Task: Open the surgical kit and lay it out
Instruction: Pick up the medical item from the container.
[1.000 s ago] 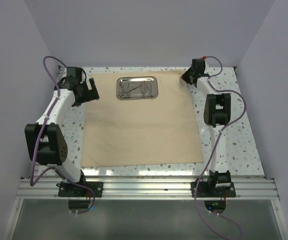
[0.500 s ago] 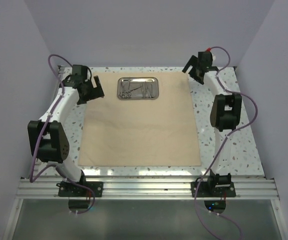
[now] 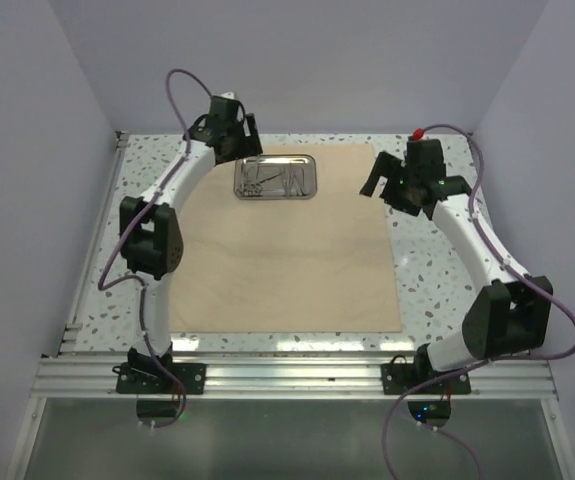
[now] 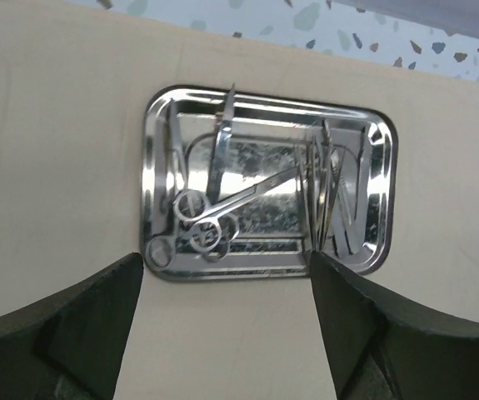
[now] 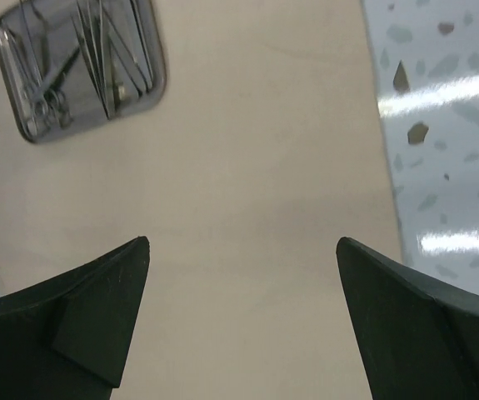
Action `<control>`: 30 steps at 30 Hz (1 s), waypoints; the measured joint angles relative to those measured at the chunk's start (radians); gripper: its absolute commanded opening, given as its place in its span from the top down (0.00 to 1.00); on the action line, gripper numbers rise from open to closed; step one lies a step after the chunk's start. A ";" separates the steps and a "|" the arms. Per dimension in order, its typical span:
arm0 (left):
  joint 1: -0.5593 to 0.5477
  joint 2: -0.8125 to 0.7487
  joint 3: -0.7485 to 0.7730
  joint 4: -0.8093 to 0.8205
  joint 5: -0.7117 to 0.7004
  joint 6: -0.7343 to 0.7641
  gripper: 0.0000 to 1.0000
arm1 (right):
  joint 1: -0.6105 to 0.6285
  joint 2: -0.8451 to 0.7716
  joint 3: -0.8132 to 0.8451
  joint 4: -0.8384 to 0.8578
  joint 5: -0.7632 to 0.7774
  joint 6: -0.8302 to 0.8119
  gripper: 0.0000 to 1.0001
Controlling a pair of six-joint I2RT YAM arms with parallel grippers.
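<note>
The surgical kit's tan cloth wrap lies spread flat on the speckled table. A shiny steel tray stands on its far part and holds scissors-like forceps and thin silver tweezers and probes. My left gripper hovers over the tray's far edge. In the left wrist view it is open, with the tray just beyond its fingertips and only cloth between them. My right gripper hangs open over the cloth's far right part, holding nothing.
Speckled table shows to the right of the cloth and in a strip on the left. Purple walls close in on three sides. An aluminium rail with both arm bases runs along the near edge.
My left arm swung from the cloth's left side to above the tray's far edge. My right gripper opened, left the cloth's far right corner and drew back towards the near side.
</note>
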 measured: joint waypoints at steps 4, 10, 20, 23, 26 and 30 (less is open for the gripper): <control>-0.078 0.274 0.332 -0.014 -0.029 -0.004 0.20 | 0.069 -0.143 -0.120 -0.103 -0.002 -0.034 0.02; -0.146 0.403 0.380 0.007 -0.046 -0.029 0.29 | 0.074 -0.389 -0.191 -0.245 0.028 -0.058 0.02; -0.186 0.470 0.383 0.034 -0.128 -0.017 0.43 | 0.075 -0.459 -0.234 -0.353 0.078 -0.083 0.02; -0.195 0.477 0.383 0.034 -0.143 -0.018 0.51 | 0.075 -0.435 -0.240 -0.362 0.081 -0.092 0.02; -0.203 0.478 0.382 0.034 -0.162 -0.016 0.53 | 0.075 -0.424 -0.247 -0.361 0.081 -0.100 0.02; -0.204 0.478 0.382 0.033 -0.185 -0.012 0.57 | 0.075 -0.423 -0.262 -0.361 0.081 -0.105 0.02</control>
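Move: The tweezers bundle in the tray's right half lies about 5 cm ahead of the left hand, 12 cm to its right and 14 cm below. At that same depth, the ring-handled scissors lie some 5 cm ahead and 2 cm to the right, while the tray's middle is about 6 cm ahead and 7 cm to the right. From the right hand the tweezers are roughly 18 cm ahead, 20 cm left and 17 cm down. Swing the left gripper to the right and a little forward, then sink it steeply over the tray's right half towards the tweezers, about 12 cm down and 11 cm right in all. Narrow the fingers to about half open as they near the bundle, rolling slightly so the hand's left side rises. Meanwhile draw the open right gripper back some 15 cm, away from the tray, tipping it down a little. ##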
